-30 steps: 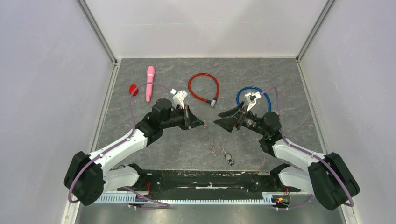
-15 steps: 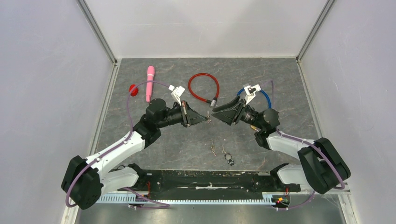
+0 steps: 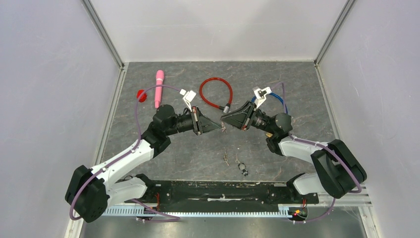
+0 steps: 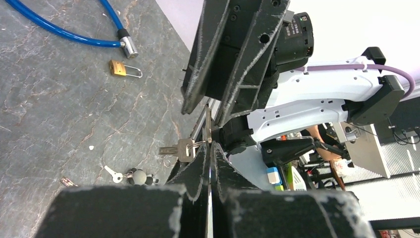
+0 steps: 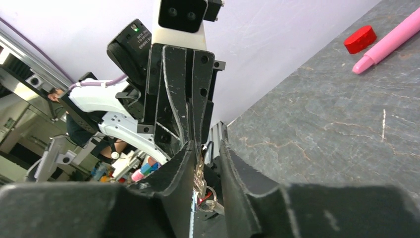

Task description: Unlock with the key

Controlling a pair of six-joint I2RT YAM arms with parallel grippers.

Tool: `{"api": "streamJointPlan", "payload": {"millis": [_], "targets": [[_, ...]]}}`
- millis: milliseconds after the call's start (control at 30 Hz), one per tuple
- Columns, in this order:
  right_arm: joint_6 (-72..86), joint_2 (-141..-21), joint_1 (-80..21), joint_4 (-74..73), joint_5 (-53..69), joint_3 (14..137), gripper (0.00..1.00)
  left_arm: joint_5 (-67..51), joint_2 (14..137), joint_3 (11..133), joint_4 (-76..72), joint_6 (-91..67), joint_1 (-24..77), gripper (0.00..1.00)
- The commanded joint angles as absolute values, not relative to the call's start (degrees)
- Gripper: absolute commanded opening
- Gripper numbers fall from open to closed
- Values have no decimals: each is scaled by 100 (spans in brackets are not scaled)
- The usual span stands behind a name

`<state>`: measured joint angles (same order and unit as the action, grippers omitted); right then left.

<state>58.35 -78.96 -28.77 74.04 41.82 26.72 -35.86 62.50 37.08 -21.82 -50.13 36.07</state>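
Observation:
My left gripper [image 3: 218, 127] is shut on a silver key bunch [image 4: 181, 149] and holds it above the table; one key stands edge-on at its fingertips [image 4: 208, 124]. My right gripper [image 3: 224, 120] faces it tip to tip. Its jaws are open and straddle the keys [image 5: 200, 179] with a gap on each side. A small brass padlock [image 4: 121, 68] lies on the table beside the end of the blue cable lock [image 4: 59, 30]. In the top view the right arm hides the padlock and most of the blue cable lock [image 3: 283, 100].
A red cable lock [image 3: 215, 92] lies behind the grippers. A pink marker [image 3: 159, 88] and a red cap [image 3: 141, 95] lie at the back left. Loose small keys [image 3: 226, 158] and a beaded key ring [image 3: 242, 169] lie near the front.
My right gripper has moved left and a little back until its open jaws straddle the keys. My left gripper has shifted slightly right with the keys in it.

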Motion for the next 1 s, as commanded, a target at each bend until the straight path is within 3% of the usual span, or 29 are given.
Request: {"api": "streamJointPlan", "payload": {"millis": [0, 100, 167, 233, 400, 467, 633, 967], "targets": [[6083, -7954, -2913, 8138, 4276, 2892, 21, -3771, 6161, 3669, -2546, -5174, 3605, 2], [6119, -7939, -2922, 8184, 4274, 2883, 3, -3729, 6136, 3663, -2538, -5177, 3604, 2], [6101, -7896, -2916, 8135, 4248, 2853, 0, -3657, 6113, 3640, -2512, -5177, 3604, 3], [6055, -7809, -2918, 8061, 4170, 2798, 0, -3489, 6041, 3599, -2458, -5160, 3604, 14], [5276, -7238, -2933, 6772, 3678, 2737, 0, -3022, 5755, 3476, -2423, -5133, 3604, 60], [4838, -6949, -2969, 6098, 3435, 2798, 0, -2980, 5700, 3442, -2513, -5145, 3604, 69], [4263, -6490, -3019, 5056, 3110, 2988, 0, -2978, 5727, 3194, -3406, -5409, 3612, 73], [4599, -6216, -3084, 5059, 2719, 2892, 0, -3008, 6164, 3267, -4359, -5582, 3885, 69]]}}
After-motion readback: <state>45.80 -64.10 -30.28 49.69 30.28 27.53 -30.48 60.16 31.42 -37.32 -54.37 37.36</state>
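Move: The key bunch is in the left hand's shut fingertips, its middle some 1 cm to the right of and 1 cm below that hand. From the right hand's part-open fingers it lies about 1 cm back, 1 cm left and 1 cm down. From the left hand, on the table about 25 cm below, are a small key 3 cm back and 3 cm right, a key with fob 7 cm back and 9 cm right, and the padlock 6 cm ahead and 24 cm right. The right hand shuts its fingers on the key bunch while rising about 1 cm, and only then do the left fingers open wide and let go, that hand easing up to about 3 cm higher as its tips tilt up some 10 degrees. Once the left has begun opening, the right carries the keys about 1.5 cm to the right, up a little then down again, and slightly forward, turning roughly 10 degrees clockwise. ##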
